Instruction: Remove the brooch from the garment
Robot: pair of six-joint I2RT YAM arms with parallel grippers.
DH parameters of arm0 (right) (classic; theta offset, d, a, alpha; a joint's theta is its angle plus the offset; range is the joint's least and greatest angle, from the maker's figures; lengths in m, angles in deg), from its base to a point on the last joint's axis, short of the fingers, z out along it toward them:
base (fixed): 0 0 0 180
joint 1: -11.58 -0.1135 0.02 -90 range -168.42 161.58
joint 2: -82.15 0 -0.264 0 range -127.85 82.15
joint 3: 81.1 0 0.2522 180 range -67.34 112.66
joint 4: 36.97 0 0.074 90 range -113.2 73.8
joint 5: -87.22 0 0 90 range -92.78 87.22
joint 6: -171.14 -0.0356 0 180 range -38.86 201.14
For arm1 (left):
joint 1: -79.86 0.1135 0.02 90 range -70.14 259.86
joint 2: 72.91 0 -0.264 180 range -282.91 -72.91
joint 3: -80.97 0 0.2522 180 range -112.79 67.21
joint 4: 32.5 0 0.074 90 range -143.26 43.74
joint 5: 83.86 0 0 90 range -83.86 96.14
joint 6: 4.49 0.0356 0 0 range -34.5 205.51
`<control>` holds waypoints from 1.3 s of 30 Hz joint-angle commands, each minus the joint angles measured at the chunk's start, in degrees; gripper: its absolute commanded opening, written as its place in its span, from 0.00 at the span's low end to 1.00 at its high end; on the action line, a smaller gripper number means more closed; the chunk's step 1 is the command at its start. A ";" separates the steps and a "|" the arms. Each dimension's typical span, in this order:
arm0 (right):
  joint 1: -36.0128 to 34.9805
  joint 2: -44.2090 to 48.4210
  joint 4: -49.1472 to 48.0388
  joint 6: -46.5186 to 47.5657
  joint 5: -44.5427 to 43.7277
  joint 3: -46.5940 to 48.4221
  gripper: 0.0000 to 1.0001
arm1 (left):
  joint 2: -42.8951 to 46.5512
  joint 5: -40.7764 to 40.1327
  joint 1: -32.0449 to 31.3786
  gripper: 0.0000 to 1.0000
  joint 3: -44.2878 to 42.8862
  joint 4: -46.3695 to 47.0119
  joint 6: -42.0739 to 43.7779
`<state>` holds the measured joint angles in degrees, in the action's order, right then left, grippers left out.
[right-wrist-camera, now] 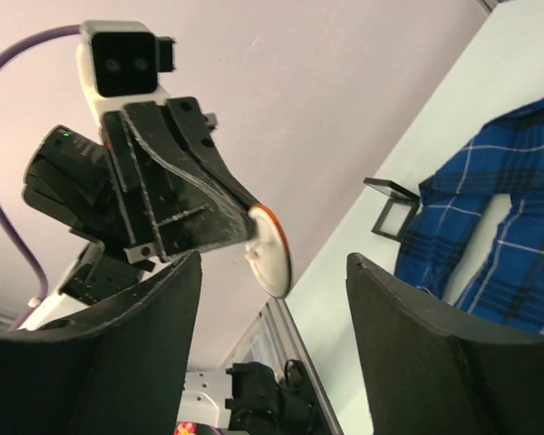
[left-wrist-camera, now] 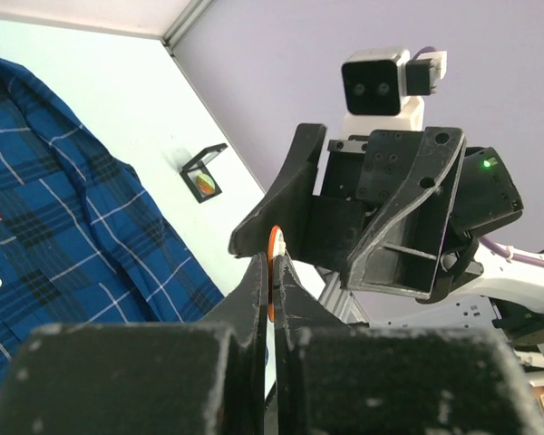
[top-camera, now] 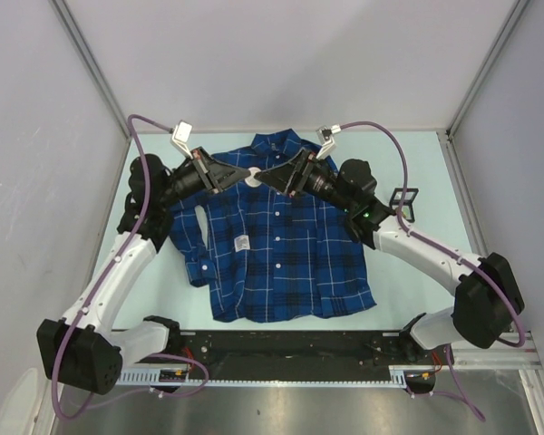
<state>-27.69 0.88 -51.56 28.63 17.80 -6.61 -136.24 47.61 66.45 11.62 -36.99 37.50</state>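
Observation:
The brooch (top-camera: 251, 175), a round white disc with an orange rim, is held in the air over the upper chest of the garment (top-camera: 272, 254). My left gripper (top-camera: 242, 174) is shut on the brooch's edge. In the left wrist view the orange rim (left-wrist-camera: 272, 239) sticks out between the closed fingers (left-wrist-camera: 254, 290). My right gripper (top-camera: 270, 175) stands open just right of the brooch, facing it. In the right wrist view the disc (right-wrist-camera: 272, 256) hangs between and beyond its spread fingers (right-wrist-camera: 154, 326), not touching them. The dark blue plaid shirt (right-wrist-camera: 503, 227) lies flat on the table.
A small black-framed box (top-camera: 404, 201) stands on the table right of the shirt, also seen as a small frame (left-wrist-camera: 204, 172) from the left wrist. Grey walls enclose the back and sides. A black rail (top-camera: 290, 349) runs along the near edge between the arm bases.

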 commanded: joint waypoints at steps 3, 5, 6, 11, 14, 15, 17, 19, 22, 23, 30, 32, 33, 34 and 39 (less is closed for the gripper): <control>-0.37 -0.90 -6.27 -1.10 -1.86 0.27 0.56 | -0.83 2.30 0.40 0.00 0.13 2.50 -0.33; -0.29 -1.17 -6.27 -0.93 -1.59 0.18 0.52 | -0.83 2.30 0.40 0.00 -0.04 2.50 -0.33; -0.28 -1.25 -6.44 -0.93 -1.42 0.27 0.50 | -0.83 2.38 0.40 0.00 -0.13 2.50 -0.33; -0.37 -1.25 -7.24 -1.01 -1.07 0.18 0.39 | -1.00 2.38 0.40 0.00 -0.04 2.24 -0.16; -0.20 -1.60 -7.24 -0.75 -0.28 0.27 0.38 | -1.09 2.38 0.40 0.00 0.05 2.24 -0.33; -0.28 -1.69 -7.15 -0.84 -0.10 0.27 0.39 | -1.18 2.38 0.40 0.00 -0.04 2.24 -0.51; -0.28 -2.04 -7.06 -0.32 0.25 0.35 0.40 | -1.36 2.65 0.40 0.00 0.05 2.85 -1.20; -0.72 -2.05 -6.36 0.56 -0.01 0.35 0.36 | -1.71 2.91 0.40 0.00 0.13 3.46 -1.73; -0.99 -1.78 -5.39 1.97 -0.63 0.44 0.35 | -2.06 3.61 0.40 0.00 0.13 3.90 -2.35; -0.99 -1.87 -5.22 2.06 -0.54 0.62 0.34 | -2.06 3.61 0.40 0.00 0.22 3.82 -2.35; -1.95 -2.57 -2.67 3.82 -0.98 2.29 0.28 | -1.97 3.53 0.40 0.00 0.31 3.99 -2.53; -2.30 -2.66 -1.88 4.87 -1.33 2.46 0.27 | -1.97 3.61 0.40 0.00 0.14 3.82 -2.62; -2.48 -2.66 -1.53 5.14 -1.42 2.64 0.26 | -1.97 3.61 0.40 0.00 0.13 3.73 -2.62; -2.66 -2.66 -1.09 5.49 -1.77 2.73 0.26 | -1.89 3.61 0.40 0.00 0.05 3.47 -2.70; -4.06 -2.57 0.76 8.73 -5.54 3.08 0.23 | -1.97 4.05 0.40 0.00 0.74 4.52 -5.16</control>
<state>-29.70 -1.48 -52.81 33.26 14.69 -5.84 -138.40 49.93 66.96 12.03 -36.09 35.62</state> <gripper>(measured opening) 0.248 0.007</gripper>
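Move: The brooch, a small white disc with an orange rim, is already held in the left fingertips, its middle about 1 cm ahead and 1 cm right of the left hand point. From the right hand it lies roughly 3 cm left and 1 cm ahead, level with the open fingers. The garment's middle is some 35 cm below, about 2 cm left and 1 cm back; its white patch, equally low, is about 5 cm left and 4 cm back. The right hand, open in front of the brooch at first, closes its fingers by about two thirds around the disc's free side while edging some 1.5 cm left towards the left gripper; it rises a touch, then sinks to end about 1 cm lower, the fingertips seeming to meet the disc as they narrow over it. The left hand keeps the brooch pinched in its shut fingers, pointing forward and right, and settles about 1 cm down with hardly any turn. ##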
